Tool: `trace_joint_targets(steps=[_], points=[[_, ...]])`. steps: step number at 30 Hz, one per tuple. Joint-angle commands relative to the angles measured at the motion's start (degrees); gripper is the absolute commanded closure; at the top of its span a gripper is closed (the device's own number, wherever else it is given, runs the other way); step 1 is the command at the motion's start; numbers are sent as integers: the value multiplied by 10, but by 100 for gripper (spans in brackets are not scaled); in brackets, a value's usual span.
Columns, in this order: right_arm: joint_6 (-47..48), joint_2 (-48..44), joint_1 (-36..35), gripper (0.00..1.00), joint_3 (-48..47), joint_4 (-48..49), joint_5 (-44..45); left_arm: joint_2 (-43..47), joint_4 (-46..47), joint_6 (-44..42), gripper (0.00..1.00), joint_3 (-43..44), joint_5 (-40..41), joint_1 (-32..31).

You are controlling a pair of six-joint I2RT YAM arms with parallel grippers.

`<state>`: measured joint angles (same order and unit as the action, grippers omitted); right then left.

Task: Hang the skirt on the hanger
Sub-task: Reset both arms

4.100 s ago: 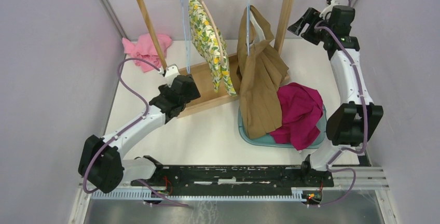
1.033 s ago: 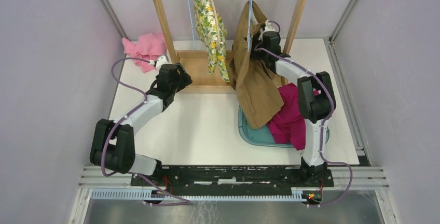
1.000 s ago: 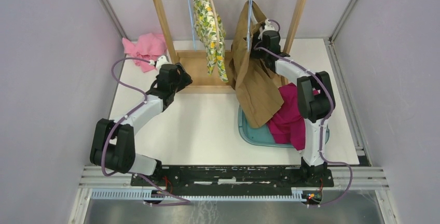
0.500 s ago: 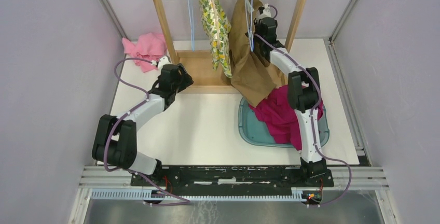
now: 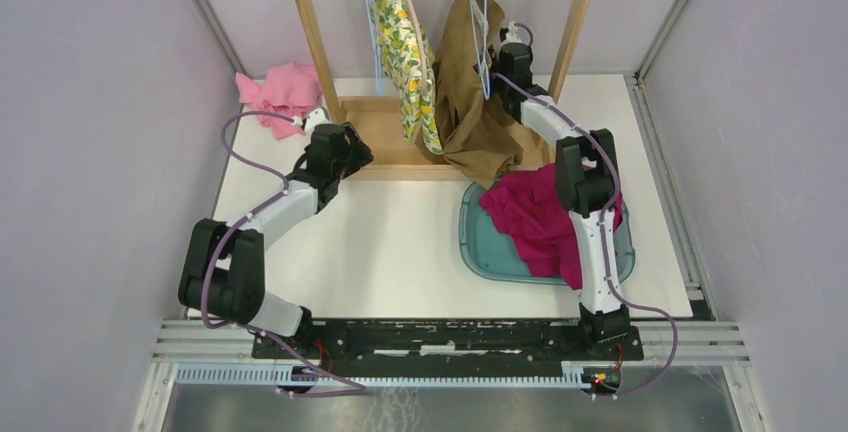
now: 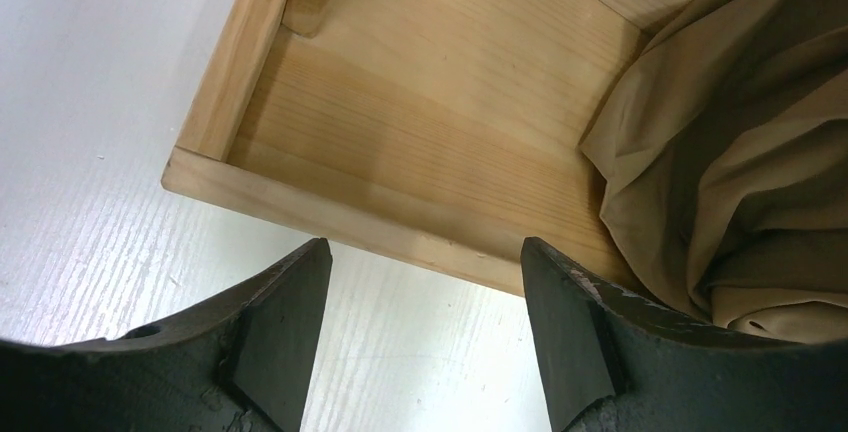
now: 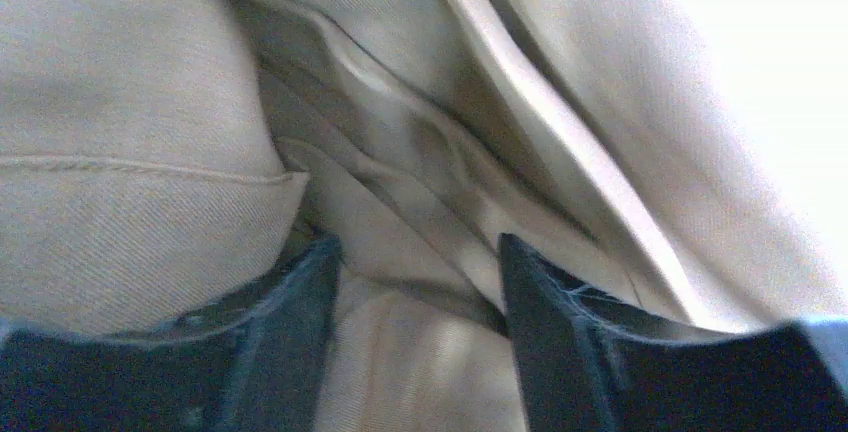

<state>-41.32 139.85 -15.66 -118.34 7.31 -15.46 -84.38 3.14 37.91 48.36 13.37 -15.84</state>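
The brown skirt hangs from the blue wire hanger on the wooden rack, its hem bunched on the rack's base. My right gripper is pressed against the skirt's upper part. In the right wrist view the right gripper stands open, with folds of the skirt filling the gap between its fingers. My left gripper is open and holds nothing. It hovers over the white table at the front edge of the wooden base, with the skirt's hem to its right.
A yellow floral garment hangs on a wooden hanger left of the skirt. The rack posts rise on both sides. A teal bin holds a magenta garment. A pink cloth lies at the back left.
The right gripper's jaws have narrowed on the skirt. The skirt has risen out of the teal bin and swung back over the rack base. The left arm has moved a little toward the back.
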Motion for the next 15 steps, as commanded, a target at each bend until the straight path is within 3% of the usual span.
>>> trace_joint_targets(steps=[1,5,8,12,15], points=[[47,-128,6,28,126,-38,45,8,10,6,22,11,6,2],[102,-253,7,1,256,-42,83,31,6,-5,17,7,6,2],[138,-339,9,0,331,-56,114,44,-3,-12,11,5,19,2],[176,-426,13,0,358,-139,198,59,-14,-14,0,0,34,1],[213,-488,16,0,389,-195,255,78,-17,-15,1,-9,33,2]])
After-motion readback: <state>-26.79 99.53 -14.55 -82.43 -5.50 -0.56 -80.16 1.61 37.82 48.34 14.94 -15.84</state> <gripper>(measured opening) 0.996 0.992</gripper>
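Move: The brown skirt hangs round the right gripper, its middle about 5 cm back and 4 cm to the left, about level with the fingers. The lemon skirt hangs some 15 cm to the right gripper's left and 8 cm back, a little higher. The magenta cloth in the tub lies roughly 36 cm back, 14 cm right and 15 cm below. From the left gripper the brown skirt is about 18 cm ahead, 23 cm right and 5 cm higher. Draw the right gripper out of the brown skirt's folds, back about 14 cm and right 10 cm, dipping some 4 cm first and then climbing to finish 7 cm above its start; open its fingers fully on the way and roll its left side down roughly 20 degrees while swinging a little clockwise. Lift the left gripper about 2 cm, clear of everything, and spread its fingers fully. ##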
